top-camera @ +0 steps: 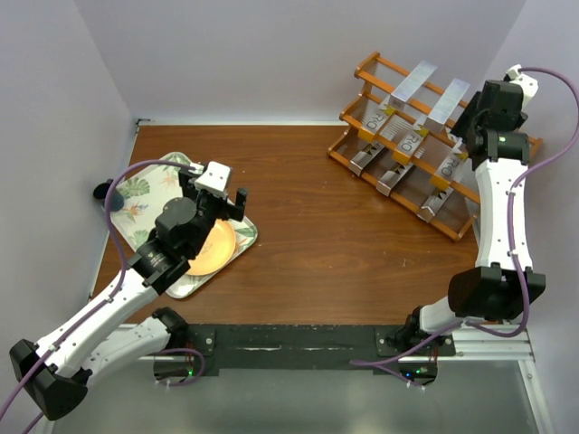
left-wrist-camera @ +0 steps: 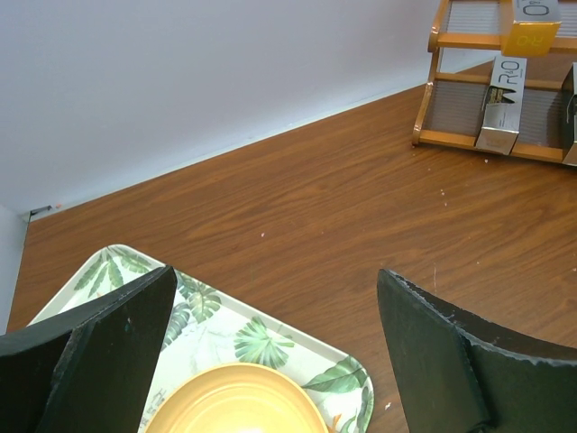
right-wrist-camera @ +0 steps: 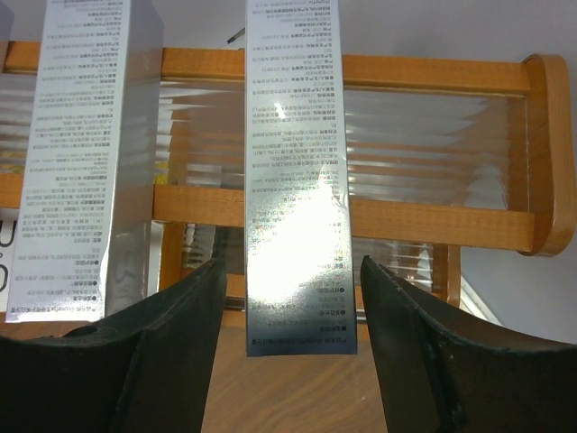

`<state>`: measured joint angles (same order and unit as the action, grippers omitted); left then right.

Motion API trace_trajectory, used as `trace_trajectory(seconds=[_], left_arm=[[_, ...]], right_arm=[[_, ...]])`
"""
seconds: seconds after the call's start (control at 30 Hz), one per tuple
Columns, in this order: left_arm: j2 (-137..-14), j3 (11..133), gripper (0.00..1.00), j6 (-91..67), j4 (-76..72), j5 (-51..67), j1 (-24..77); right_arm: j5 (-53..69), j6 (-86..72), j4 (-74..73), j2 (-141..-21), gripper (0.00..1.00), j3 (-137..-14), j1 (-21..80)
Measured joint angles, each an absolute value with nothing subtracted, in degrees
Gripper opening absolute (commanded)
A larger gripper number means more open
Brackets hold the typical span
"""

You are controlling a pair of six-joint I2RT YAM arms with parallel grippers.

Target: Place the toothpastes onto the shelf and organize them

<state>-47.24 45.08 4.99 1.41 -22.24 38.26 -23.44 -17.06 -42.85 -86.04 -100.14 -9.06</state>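
The orange-brown shelf (top-camera: 468, 221) stands at the far right and holds several silver toothpastes. Two of them (top-camera: 412, 83) (top-camera: 450, 101) lean on its top tier, and others with yellow bands lie lower down (top-camera: 403, 154). My right gripper (top-camera: 465, 125) is at the shelf's right end. In the right wrist view it (right-wrist-camera: 293, 266) is open, with a silver carton (right-wrist-camera: 302, 180) resting on the shelf rail (right-wrist-camera: 433, 72) between its fingers and a gap on each side. A second carton (right-wrist-camera: 86, 153) stands to the left. My left gripper (left-wrist-camera: 275, 275) is open and holds nothing.
A leaf-patterned tray (top-camera: 136, 194) with an orange plate (top-camera: 213, 249) lies at the left, under my left gripper (top-camera: 215, 201). The left wrist view shows the tray's corner (left-wrist-camera: 356, 370), the plate (left-wrist-camera: 234, 401) and the shelf's left end (left-wrist-camera: 451, 41). White walls enclose the brown table (top-camera: 317, 226).
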Motion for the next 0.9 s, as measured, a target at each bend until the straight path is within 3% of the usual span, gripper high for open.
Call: trace_trajectory(seconds=[0.2,0.57,0.9], left_arm=[[-47.27,45.08,0.98,4.99,1.39,-22.22,38.26],[-47.22,45.08,0.98,4.99,1.41,-22.24,38.26],[-43.75,45.08,0.98,4.95,1.41,-23.27,38.26]], right_arm=[[-23.27,-17.19,-41.78,-85.06,0.92,-99.53,-9.06],[-22.26,-17.08,-38.02,-74.06,0.98,-94.72,-9.06],[-18.26,-15.86,-28.23,-50.26,0.98,-76.58,-9.04]])
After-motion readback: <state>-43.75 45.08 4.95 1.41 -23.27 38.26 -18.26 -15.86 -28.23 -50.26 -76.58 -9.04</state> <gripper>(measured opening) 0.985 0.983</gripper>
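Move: The third toothpaste box lies on the top shelf between my half-open right fingers, which straddle its lower end. Its middle is some 4 cm ahead of my right hand, 3 cm to the right and 4 cm up. On that shelf, about 4 cm above my hand like it, the second box lies about 8 cm ahead and 5 cm left, and the first box about 12 cm ahead and 13 cm left. From my left hand the third box is roughly 14 cm ahead, 62 cm right and 8 cm higher. I spread my right fingers from half open to fully wide, clear of the third box's sides, rising a little first. Then I draw the hand back faster and faster, away from the shelf, some 12 cm back and about 8 cm up, tipping the fingers upward by roughly 25 degrees. At the very end my empty left hand begins to lift, nearly 2 cm. ##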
